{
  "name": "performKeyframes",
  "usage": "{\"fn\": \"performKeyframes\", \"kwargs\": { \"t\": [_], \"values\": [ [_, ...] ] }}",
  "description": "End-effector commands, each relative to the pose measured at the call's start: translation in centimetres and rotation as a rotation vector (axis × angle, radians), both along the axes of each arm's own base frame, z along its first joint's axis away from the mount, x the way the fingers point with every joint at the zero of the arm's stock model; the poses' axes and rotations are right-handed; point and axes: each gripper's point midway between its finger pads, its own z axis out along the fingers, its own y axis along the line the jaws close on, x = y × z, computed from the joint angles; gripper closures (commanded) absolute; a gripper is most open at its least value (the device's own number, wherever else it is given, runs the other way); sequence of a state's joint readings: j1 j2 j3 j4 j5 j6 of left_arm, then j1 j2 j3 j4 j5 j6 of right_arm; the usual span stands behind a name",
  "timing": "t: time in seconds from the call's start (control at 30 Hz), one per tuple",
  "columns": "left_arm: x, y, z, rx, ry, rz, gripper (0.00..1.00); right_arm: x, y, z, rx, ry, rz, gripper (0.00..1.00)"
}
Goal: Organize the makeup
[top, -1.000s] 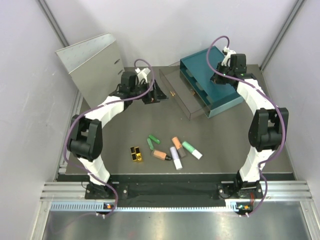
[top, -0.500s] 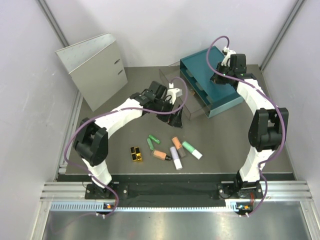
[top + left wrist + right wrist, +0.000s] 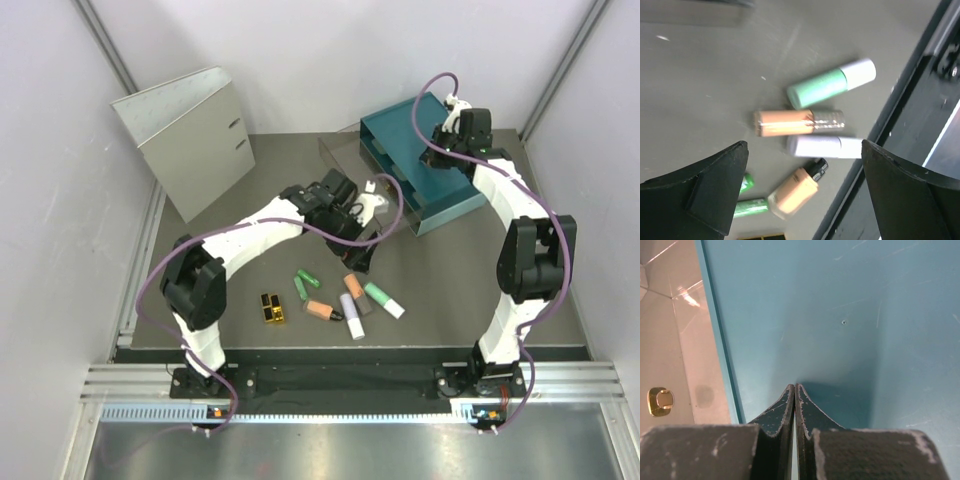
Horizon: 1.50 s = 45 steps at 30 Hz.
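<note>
The makeup lies in a loose group at the front middle of the table. It is two small green tubes (image 3: 305, 283), a peach bottle with a black cap (image 3: 320, 310), a white-lilac tube (image 3: 352, 316), a peach-orange tube (image 3: 354, 292), a green tube with a white cap (image 3: 383, 299) and a gold-and-black block (image 3: 271, 307). My left gripper (image 3: 362, 258) hangs open above the group. In its wrist view the gripper (image 3: 804, 145) frames the white-lilac tube (image 3: 825, 147), the peach-orange tube (image 3: 790, 122) and the peach bottle (image 3: 795, 192). My right gripper (image 3: 438, 155) is shut and empty over the teal drawer box (image 3: 425, 175); its shut tips (image 3: 795, 386) hover over the teal top (image 3: 840, 315).
A clear plastic box (image 3: 362, 185) with a gold knob (image 3: 660, 401) lies against the teal box's left side. A grey binder (image 3: 185, 135) stands at the back left. The table's black front rail (image 3: 920, 100) runs just past the tubes.
My left arm has swung from beside the grey binder to the right and toward the front, and now hangs over the makeup. The right arm has not moved.
</note>
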<state>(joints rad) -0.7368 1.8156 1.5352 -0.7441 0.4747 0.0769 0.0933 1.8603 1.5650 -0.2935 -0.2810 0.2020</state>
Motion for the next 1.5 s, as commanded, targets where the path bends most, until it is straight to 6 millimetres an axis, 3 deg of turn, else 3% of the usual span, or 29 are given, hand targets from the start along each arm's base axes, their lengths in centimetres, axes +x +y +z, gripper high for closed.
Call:
{"fn": "performKeyframes", "kwargs": {
  "t": [0.0, 0.23, 0.37, 0.53, 0.67, 1.07, 1.47],
  "values": [
    [-1.4, 0.4, -0.4, 0.068, -0.031, -0.088, 0.01, -2.9, 0.5, -5.0, -0.041, 0.169, 0.018, 1.00],
    [-3.5, -0.1, -2.6, 0.213, -0.156, -0.221, 0.01, -3.9, 0.4, -5.6, -0.046, 0.184, 0.018, 1.00],
    [-5.1, -1.3, -3.9, 0.251, -0.179, -0.315, 0.01, -4.4, 0.4, -6.0, -0.044, 0.193, 0.016, 1.00],
    [-5.7, -3.0, -4.4, 0.231, -0.231, -0.391, 0.01, -4.5, 0.4, -5.9, -0.050, 0.192, 0.020, 1.00],
    [-6.4, -4.0, -6.1, 0.261, -0.240, -0.429, 0.01, -4.1, 0.4, -5.3, -0.066, 0.182, 0.027, 1.00],
    [-4.6, -8.0, -7.4, 0.206, -0.286, -0.435, 0.01, -4.6, 0.7, -5.6, -0.057, 0.193, 0.033, 1.00],
    [-4.1, -8.7, -9.9, 0.223, -0.277, -0.439, 0.05, -4.3, 0.8, -5.7, -0.054, 0.195, 0.042, 1.00]
  ]
}}
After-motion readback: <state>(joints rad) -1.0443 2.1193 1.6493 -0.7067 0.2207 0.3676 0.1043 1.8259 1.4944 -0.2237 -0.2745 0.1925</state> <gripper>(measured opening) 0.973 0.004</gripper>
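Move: The mint tube with the white cap lies about 6 cm back and 8 cm to the right of the left hand, some 12 cm below it. At much the same depth, the peach tube is roughly 4 cm back and 2 cm right of that hand, and the lilac tube about 10 cm back and 1 cm right. From the right hand, the mint tube is some 33 cm back, 13 cm to the left and 17 cm lower. Downward and back, then more to the right with a small turn forward again, the left hand swings past the peach tube and sinks some 10 cm in all to the mint tube. Its wrist turns clockwise about 25 degrees and tips the fingers steeper; they stay wide open, with no touch on the tube to be seen. ##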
